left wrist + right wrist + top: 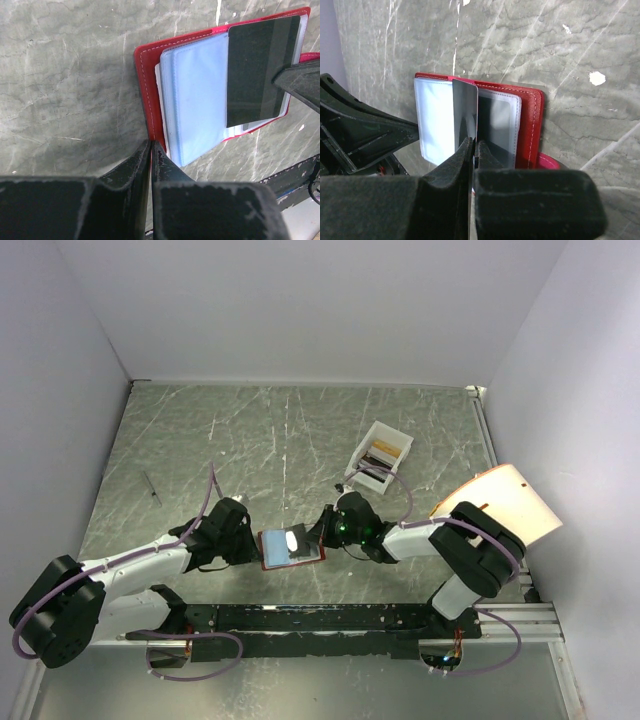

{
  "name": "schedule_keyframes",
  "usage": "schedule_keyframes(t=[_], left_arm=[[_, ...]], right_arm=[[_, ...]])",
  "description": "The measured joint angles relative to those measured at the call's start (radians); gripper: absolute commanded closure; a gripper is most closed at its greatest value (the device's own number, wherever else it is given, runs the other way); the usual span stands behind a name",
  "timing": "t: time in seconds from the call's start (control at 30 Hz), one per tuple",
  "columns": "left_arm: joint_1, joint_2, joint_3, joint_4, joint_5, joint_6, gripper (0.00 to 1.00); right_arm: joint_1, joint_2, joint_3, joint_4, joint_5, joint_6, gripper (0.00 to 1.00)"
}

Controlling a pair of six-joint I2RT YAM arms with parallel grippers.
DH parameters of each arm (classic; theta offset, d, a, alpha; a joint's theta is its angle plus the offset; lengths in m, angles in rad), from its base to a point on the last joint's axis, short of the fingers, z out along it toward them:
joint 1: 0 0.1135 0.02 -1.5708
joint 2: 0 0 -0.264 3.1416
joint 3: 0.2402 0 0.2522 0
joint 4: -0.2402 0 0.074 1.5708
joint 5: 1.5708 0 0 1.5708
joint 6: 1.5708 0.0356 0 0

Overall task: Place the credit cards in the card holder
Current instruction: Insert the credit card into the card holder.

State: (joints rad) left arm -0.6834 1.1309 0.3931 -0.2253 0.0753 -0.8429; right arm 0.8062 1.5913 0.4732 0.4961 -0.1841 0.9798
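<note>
The card holder point(290, 552) lies open on the table between the two arms, red with pale blue-grey pockets point(197, 100). My left gripper point(151, 143) is shut on the holder's red left edge point(150, 85). A dark credit card point(260, 70) stands over the holder's right half. My right gripper point(474, 145) is shut on this card's near edge, and the card point(465, 107) rises on edge above the pockets. The holder's red cover point(532, 122) and its snap tab point(547, 161) show to the right of my right gripper. Whether the card's far end sits inside a pocket is unclear.
A white open-topped box point(381, 454) with more cards inside stands behind the right arm. A pale orange panel point(508, 504) leans at the right wall. A thin dark stick point(150, 487) lies at the left. The left gripper's body point(360, 132) sits close beside the holder.
</note>
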Motion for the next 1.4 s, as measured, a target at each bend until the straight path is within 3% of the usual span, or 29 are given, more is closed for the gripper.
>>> schedule_keyframes(t=[0.77,1.07,1.4], left_arm=[[0.0,-0.005,-0.011,0.017,0.008,-0.01,0.84],[0.0,-0.01,-0.026,0.04,0.037,-0.022,0.85],[0.0,-0.004,-0.03,0.056,0.057,-0.026,0.85]], right_arm=[[0.034,0.001,-0.019,0.019,0.002,0.09,1.0],[0.055,0.011,0.025,-0.043,0.027,0.085,0.69],[0.06,-0.051,0.071,-0.193,0.076,0.016,0.6]])
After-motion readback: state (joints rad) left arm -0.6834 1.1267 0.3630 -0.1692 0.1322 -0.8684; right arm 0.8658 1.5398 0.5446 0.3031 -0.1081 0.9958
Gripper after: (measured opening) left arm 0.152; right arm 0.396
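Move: The card holder lies open beneath the right hand, which already pinches the black card by its raised right edge. The left page is about 6 cm to that hand's left, 1 cm back and 2 cm below; the right page is right under it, some 1 cm back. The white card box stands roughly 19 cm ahead and 16 cm to its right. From the left hand, already at the holder's left edge, the left page is about 4 cm right and 2 cm ahead. Back and to the left, about 1.5 cm back and a little over 1 cm left, the right hand slowly pushes the pinched card towards the left page, then opens its fingers partway and lifts roughly 1 cm, letting go. The left hand keeps its fingers on the holder's left edge, easing about 1 cm right and back near the end. ##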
